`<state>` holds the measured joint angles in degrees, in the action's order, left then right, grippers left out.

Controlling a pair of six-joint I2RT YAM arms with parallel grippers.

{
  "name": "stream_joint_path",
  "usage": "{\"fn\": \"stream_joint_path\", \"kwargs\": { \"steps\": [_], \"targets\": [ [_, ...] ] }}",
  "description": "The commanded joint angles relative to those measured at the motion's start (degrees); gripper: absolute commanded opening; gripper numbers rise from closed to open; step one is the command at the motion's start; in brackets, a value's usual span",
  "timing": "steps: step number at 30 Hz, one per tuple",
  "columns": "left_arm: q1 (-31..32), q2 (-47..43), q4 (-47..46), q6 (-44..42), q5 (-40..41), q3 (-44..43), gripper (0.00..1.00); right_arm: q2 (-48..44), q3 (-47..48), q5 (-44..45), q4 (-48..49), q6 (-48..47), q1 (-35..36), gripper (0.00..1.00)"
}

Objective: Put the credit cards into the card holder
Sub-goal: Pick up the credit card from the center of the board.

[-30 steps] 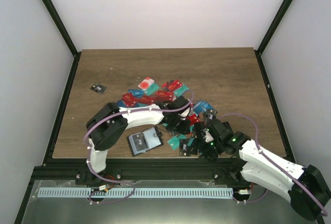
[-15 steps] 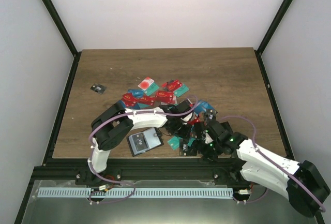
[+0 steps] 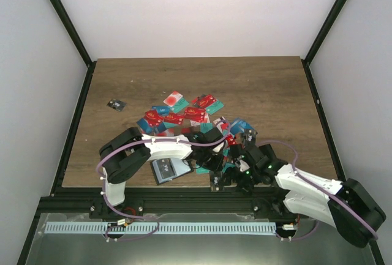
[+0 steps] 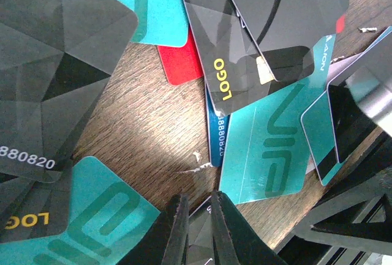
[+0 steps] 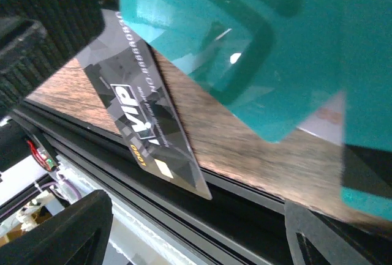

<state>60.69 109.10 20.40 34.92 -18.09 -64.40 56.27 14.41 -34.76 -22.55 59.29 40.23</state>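
Credit cards (image 3: pixel 184 115) in red, teal and blue lie in a loose pile mid-table. The black card holder (image 3: pixel 164 171) lies open near the front edge, partly under my left arm. My left gripper (image 3: pixel 212 160) hangs low just right of it, among teal (image 4: pixel 269 149) and black cards (image 4: pixel 242 63). Its jaws (image 4: pixel 197 199) are shut on the edge of a black credit card. My right gripper (image 3: pixel 235 178) is at the front edge, open (image 5: pixel 193 216). A black VIP card (image 5: pixel 144 130) juts over the table edge between its fingers, and a blurred teal card (image 5: pixel 257 38) fills the view above.
The black frame rail (image 3: pixel 184 199) runs along the table's front edge right below both grippers. A small black item (image 3: pixel 115 104) lies alone at the far left. Dark posts and white walls close in the sides and back.
My left gripper has come toward the front edge, still shut on the black card, and the arm now covers more of the card holder. The right gripper has barely moved and stays open.
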Motion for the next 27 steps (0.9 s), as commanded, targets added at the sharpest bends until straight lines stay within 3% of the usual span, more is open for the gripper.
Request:
{"fn": "stream_joint_path", "kwargs": {
  "steps": [1,20,27],
  "targets": [
    [0.5,0.4,2.7,1.3,2.0,1.1,0.14,2.1,-0.9,-2.5,5.3,0.3,-0.2,0.78],
    [0.7,-1.0,1.1,3.2,2.0,3.2,0.14,6.5,-8.8,-4.2,21.7,4.3,-0.2,0.51],
    [0.7,-1.8,1.1,3.7,2.6,3.6,0.14,8.8,-8.6,-3.0,22.4,4.4,-0.2,0.28]
  ]
}}
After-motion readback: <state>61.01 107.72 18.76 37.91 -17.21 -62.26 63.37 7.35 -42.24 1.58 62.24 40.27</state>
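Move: The black VIP card lies flat with its near end over the table's front edge. Its middle is some 5 cm left of the right hand, 3 cm ahead and 1 cm below. From the left hand, whose shut fingertips are on its far part, the middle is about 4 cm back. A teal card lies about 8 cm ahead of the right hand and 2 cm left. The card holder sits roughly 18 cm left of the VIP card and 5 cm farther out. The VIP card's overhanging near end is what the right hand goes for: it slides about 2.5 cm left, low at the table's edge, tilting some 10 degrees so its fingers point flatter towards the left, and closes from wide open to about a third, bringing the card's near corner between the fingertips. The left hand stays, still holding the card down with its shut fingertips. ##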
